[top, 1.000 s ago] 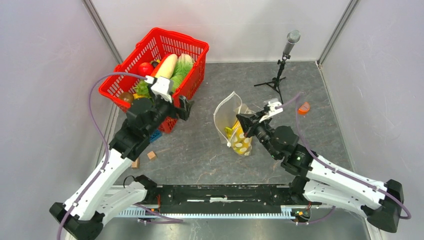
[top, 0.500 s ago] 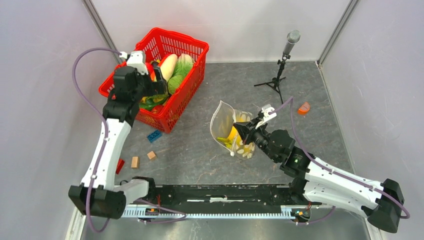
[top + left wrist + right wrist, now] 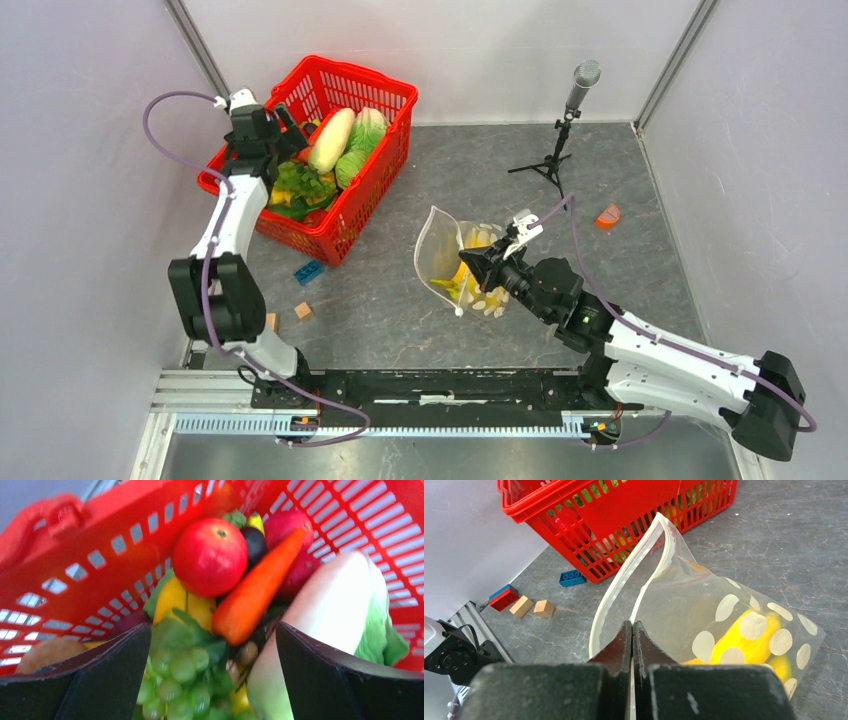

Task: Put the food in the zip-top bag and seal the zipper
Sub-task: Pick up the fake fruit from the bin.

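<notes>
The zip-top bag (image 3: 448, 262) lies mid-table, clear with white dots, its mouth gaping toward the basket. My right gripper (image 3: 478, 262) is shut on the zipper (image 3: 624, 580) edge of that bag (image 3: 704, 605), fingertips (image 3: 631, 626) pinching one lip. Yellow food (image 3: 744, 640) sits inside the bag. My left gripper (image 3: 288, 125) hangs open over the red basket, nothing between its fingers (image 3: 212, 680). Below it lie more food: a red tomato (image 3: 210, 557), an orange carrot (image 3: 255, 590), green grapes (image 3: 180, 680) and a white radish (image 3: 325, 625).
The red basket (image 3: 375, 100) stands at the back left against the wall. A blue brick (image 3: 308, 271) and wooden cubes (image 3: 303, 310) lie in front of it. A microphone on a tripod (image 3: 570, 110) stands at the back right, an orange piece (image 3: 607, 214) beside it.
My left arm has swung from the basket's front side down and back over its left rear, still open. The right gripper has drawn the bag slightly left and lower.
</notes>
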`<state>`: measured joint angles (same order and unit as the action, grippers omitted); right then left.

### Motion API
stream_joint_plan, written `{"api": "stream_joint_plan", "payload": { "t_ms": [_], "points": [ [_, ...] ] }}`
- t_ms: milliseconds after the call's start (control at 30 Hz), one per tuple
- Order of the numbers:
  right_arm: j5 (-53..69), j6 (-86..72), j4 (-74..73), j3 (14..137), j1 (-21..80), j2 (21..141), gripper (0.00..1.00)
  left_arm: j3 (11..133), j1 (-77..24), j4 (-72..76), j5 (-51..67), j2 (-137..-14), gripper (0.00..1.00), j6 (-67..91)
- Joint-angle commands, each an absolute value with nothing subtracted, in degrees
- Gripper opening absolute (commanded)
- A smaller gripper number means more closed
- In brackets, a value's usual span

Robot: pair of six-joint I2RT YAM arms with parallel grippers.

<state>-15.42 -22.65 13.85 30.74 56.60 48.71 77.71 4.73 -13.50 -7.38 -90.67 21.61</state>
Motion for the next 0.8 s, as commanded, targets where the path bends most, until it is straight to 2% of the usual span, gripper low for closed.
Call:
{"api": "stream_joint_plan", "payload": {
  "t_ms": [0, 500, 600, 767],
  "points": [
    [-14.4, -22.6, 17.1, 33.3, 56.7, 49.4, 0.00, 85.3, 5.0, -6.8, -14.6, -95.9, 1.00, 25.6],
    [-14.4, -22.6, 17.6, 34.5, 56.7, 52.5, 0.00, 99.5, 5.0, -13.0, -10.1, -116.1, 0.98, 23.8],
    [-14.7, -22.7, 17.6, 34.7, 56.6, 52.7, 0.00, 98.9, 5.0, -14.3, -10.4, -116.2, 0.89, 23.6],
    [-14.6, -23.1, 17.4, 34.9, 56.6, 52.8, 0.00, 90.6, 5.0, -7.6, -10.2, -109.3, 0.63, 23.4]
  ]
}}
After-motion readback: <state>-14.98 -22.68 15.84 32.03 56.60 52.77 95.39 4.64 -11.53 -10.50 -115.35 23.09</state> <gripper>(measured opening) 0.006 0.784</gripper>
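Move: The red tomato lies about 10 cm ahead of the open left hand, 2 cm to its left and some 8 cm below. The orange carrot lies about 5 cm to the tomato's right, the pale squash roughly 10 cm to its right, both almost level with it; green grapes sit some 9 cm nearer the base than the tomato. From the right hand, the tomato is about 26 cm ahead and 39 cm left. The red tomato is reached by the left hand, which goes some 9 cm forward over the bin's food with a slight drift left, then sinks about 7 cm over it, the wrist finally tipping down slightly. With the descent nearly done, the wide-open fingers begin to close and take the tomato between their pads, one on each side. ##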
